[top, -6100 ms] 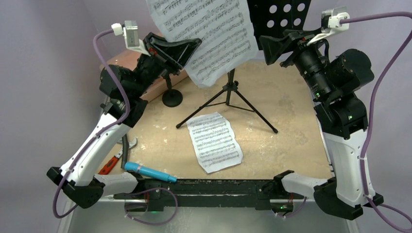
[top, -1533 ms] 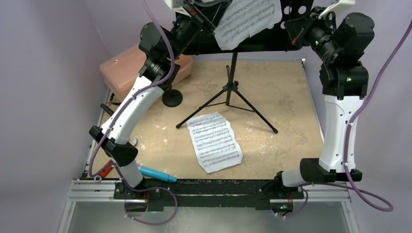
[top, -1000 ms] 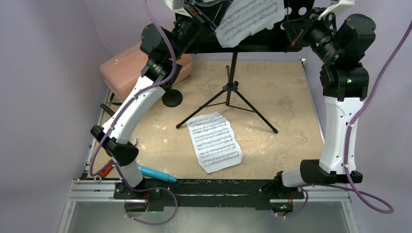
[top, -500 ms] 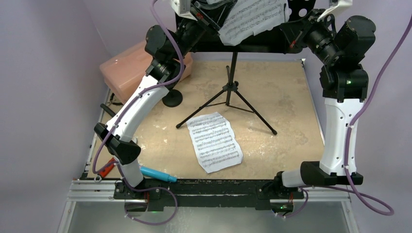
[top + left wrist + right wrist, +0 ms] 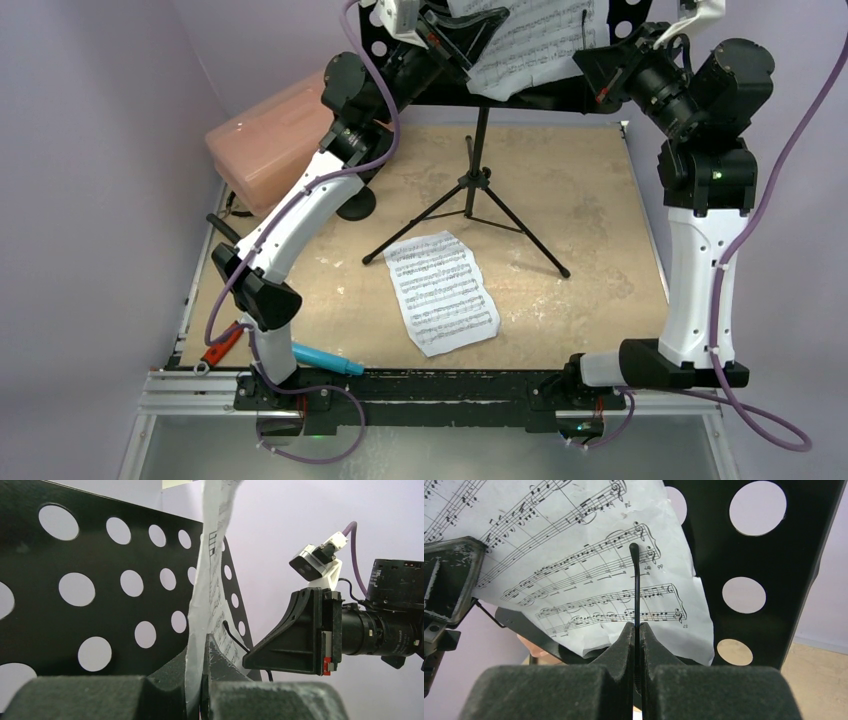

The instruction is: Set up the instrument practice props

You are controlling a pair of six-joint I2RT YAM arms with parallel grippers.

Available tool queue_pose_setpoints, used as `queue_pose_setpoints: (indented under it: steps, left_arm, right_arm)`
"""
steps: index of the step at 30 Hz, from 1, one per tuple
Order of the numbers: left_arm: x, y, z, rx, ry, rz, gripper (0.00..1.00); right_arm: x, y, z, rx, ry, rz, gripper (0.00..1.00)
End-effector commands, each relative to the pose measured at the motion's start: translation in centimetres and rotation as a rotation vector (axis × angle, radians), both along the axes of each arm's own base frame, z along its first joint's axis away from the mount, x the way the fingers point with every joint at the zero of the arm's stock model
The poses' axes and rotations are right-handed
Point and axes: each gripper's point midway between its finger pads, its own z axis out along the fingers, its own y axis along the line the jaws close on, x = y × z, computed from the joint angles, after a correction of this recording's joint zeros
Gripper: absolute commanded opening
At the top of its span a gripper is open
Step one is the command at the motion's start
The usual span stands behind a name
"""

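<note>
The black tripod music stand point(image 5: 478, 190) stands at the back middle, its perforated desk point(image 5: 622, 14) at the top edge. My left gripper point(image 5: 488, 25) is shut on a white sheet-music page point(image 5: 535, 45) and holds it upright against the desk point(image 5: 100, 615); the page point(image 5: 210, 580) runs up from the fingertips point(image 5: 204, 645). My right gripper point(image 5: 585, 68) is shut on the desk's thin black wire page-holder point(image 5: 635, 590), which lies over the page point(image 5: 574, 570). The second page point(image 5: 440, 290) lies flat on the table. The cyan-blue microphone point(image 5: 325, 360) lies at the near left. The mic stand base point(image 5: 352, 205) is partly hidden behind my left arm.
A pink translucent box point(image 5: 265, 140) sits at the back left. A red-handled tool point(image 5: 222, 345) lies by the left arm's base. The tripod legs spread over the back middle of the tan mat point(image 5: 580, 210). A black rail point(image 5: 450, 385) runs along the near edge.
My left arm has carried the page up and to the right along the desk. My right gripper stays at the desk's right side, shifted only slightly.
</note>
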Motion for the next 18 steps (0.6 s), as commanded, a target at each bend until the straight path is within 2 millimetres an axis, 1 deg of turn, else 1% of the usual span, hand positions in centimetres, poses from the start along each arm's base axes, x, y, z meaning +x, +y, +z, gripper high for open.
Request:
queue_pose_setpoints:
  steps: [1,3,6,11,15,18]
  left_arm:
    - [-1.7,0.2,2.1,-0.046,-0.046,-0.041,0.0]
    - [-1.7,-0.1,1.9,-0.052,-0.039,-0.058,0.0]
    - [-1.1,-0.2,1.7,-0.069,-0.001,-0.055,0.01]
    - [-0.8,0.3,1.6,-0.094,0.032,-0.038,0.13]
    - [-0.6,1.4,1.9,-0.123,0.049,0.0,0.22]
    - [-0.8,1.9,2.3,-0.134,0.051,0.015,0.27]
  right_arm:
    - [-3.2,0.8,4.3,0.014,-0.162,0.05,0.0]
    - [-3.2,0.9,4.3,0.017,-0.16,0.054,0.0]
    - [-3.1,0.8,4.2,0.021,-0.155,0.052,0.0]
    - [-3.0,0.8,3.9,0.026,-0.144,0.052,0.0]
    - [-3.1,0.8,3.8,0.027,-0.143,0.05,0.0]
    - [-3.0,0.8,3.8,0.028,-0.141,0.053,0.0]
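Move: The left hand already holds the sheet music by its left edge. The middle of the music stand's desk is some 5 cm ahead of it, neither left nor right, and about 2 cm lower. The desk's lower lip runs about 10 cm below it and roughly 2 cm farther out. The holder wire stands over the sheet, some 10 cm to its right and 1 cm nearer. From the right hand, gripping that wire, the desk's middle lies about 7 cm ahead, 9 cm left and 2 cm up. The left hand, still holding the sheet by its left edge, slides it about 1 cm to the right and slightly down across the desk, behind the holder wire, then eases just over 1 cm forward towards the desk while tipping some 5 degrees and opening its fingers about a quarter of the way. The right hand keeps its shut grip on the holder wire over the sheet's right-hand part, drawing back only about half a centimetre and then staying there. ##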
